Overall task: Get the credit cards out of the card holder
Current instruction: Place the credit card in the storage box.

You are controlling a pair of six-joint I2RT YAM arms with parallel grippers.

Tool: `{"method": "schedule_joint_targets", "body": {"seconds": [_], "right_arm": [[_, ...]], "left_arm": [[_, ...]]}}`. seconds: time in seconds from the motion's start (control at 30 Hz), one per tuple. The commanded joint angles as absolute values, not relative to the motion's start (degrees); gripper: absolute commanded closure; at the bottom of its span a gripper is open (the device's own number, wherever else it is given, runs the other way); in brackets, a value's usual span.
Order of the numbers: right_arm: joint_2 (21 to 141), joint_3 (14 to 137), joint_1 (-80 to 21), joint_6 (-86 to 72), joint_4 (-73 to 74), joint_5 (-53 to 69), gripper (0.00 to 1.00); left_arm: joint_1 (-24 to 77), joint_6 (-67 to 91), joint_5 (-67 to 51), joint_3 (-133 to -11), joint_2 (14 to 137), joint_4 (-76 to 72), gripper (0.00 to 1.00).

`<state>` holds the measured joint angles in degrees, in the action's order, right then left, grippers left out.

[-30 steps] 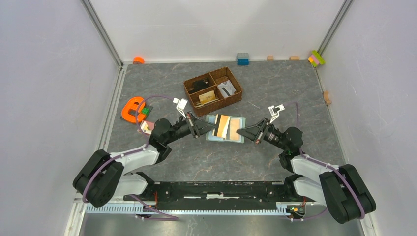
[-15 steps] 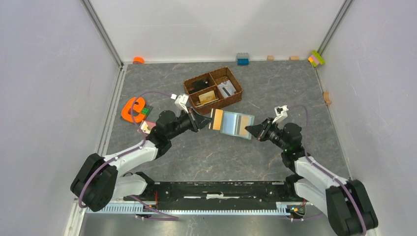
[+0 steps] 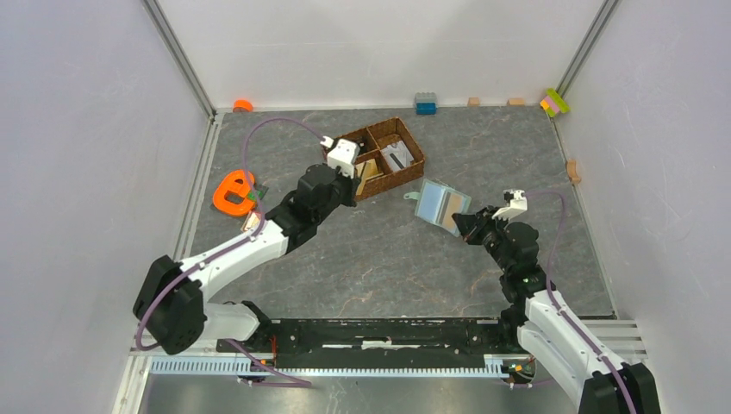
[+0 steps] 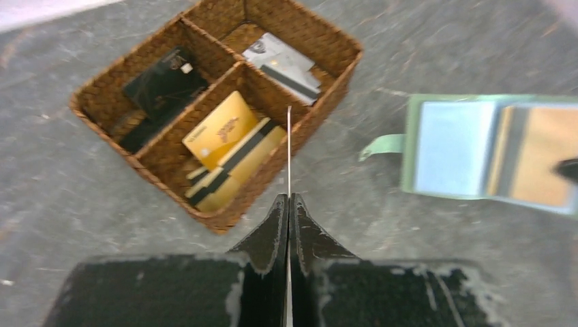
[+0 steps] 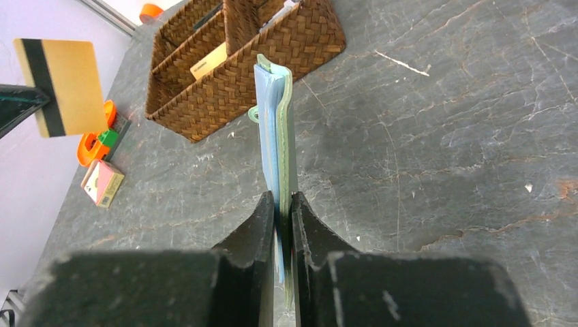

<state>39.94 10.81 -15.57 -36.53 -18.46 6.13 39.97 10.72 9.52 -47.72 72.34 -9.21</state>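
Observation:
My left gripper point(image 4: 288, 199) is shut on a tan credit card point(image 4: 288, 146) that shows edge-on, held above the near wall of the wicker basket point(image 4: 315, 112). The right wrist view shows this card's face point(image 5: 58, 85), which has a black stripe. My right gripper point(image 5: 283, 204) is shut on the sage-green card holder point(image 5: 276, 122) and holds it on edge above the table. The holder point(image 3: 441, 205) hangs open to the right of the basket. Its pale blue inside point(image 4: 453, 146) still carries a tan card point(image 4: 542, 163). The left gripper point(image 3: 355, 171) is apart from the holder.
The brown divided basket point(image 3: 412, 148) holds a gold card point(image 4: 221, 126), a black card point(image 4: 163, 85) and a silver one point(image 4: 286, 61). An orange e-shape point(image 3: 231, 191) and a small pink box point(image 3: 254, 222) lie at the left. Small blocks point(image 3: 425, 103) line the back wall.
The left gripper has drawn the tan card out of the holder and carried it back-left over the basket. The right gripper has lowered the holder and swung it to the right.

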Motion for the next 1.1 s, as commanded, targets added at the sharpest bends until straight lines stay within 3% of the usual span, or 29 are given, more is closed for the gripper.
{"method": "schedule_joint_targets", "body": {"seconds": [0.0, 0.47, 0.77, 1.07], "right_arm": [[40.8, 12.7, -15.4, -35.7, -20.2, 6.5, 1.00], [42.0, 11.5, -15.4, -36.7, -22.7, 9.4, 1.00], [41.9, 11.3, -15.3, -36.4, -22.6, 8.4, 1.00], [41.5, 11.0, -15.3, -36.5, -22.9, 8.7, 1.00]], "left_arm": [[40.2, -7.6, 14.8, -52.9, 76.6, -6.6, 0.98], [40.4, -33.7, 21.3, -61.7, 90.5, -10.5, 0.98], [40.3, -38.2, 21.0, -67.8, 99.2, -4.6, 0.98], [40.1, -46.0, 25.5, -68.6, 108.0, -9.0, 0.98]]}}
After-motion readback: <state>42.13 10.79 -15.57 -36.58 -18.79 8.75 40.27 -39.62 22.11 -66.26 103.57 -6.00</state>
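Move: The storage box's yellow-card compartment, where the left hand's gold card is going, lies about 7 cm ahead, 2 cm right and 17 cm below. From the same hand, the black-card compartment is some 13 cm ahead and 1 cm left, and the white-card compartment about 11 cm ahead and 11 cm right, both equally low. The right hand, holding the card holder, has the yellow-card compartment some 14 cm ahead, 23 cm left and 10 cm below. Left hand, still pinching the gold card, reaches 10 cm forward and down 9, rolling left-side-up over the yellow-card compartment. ##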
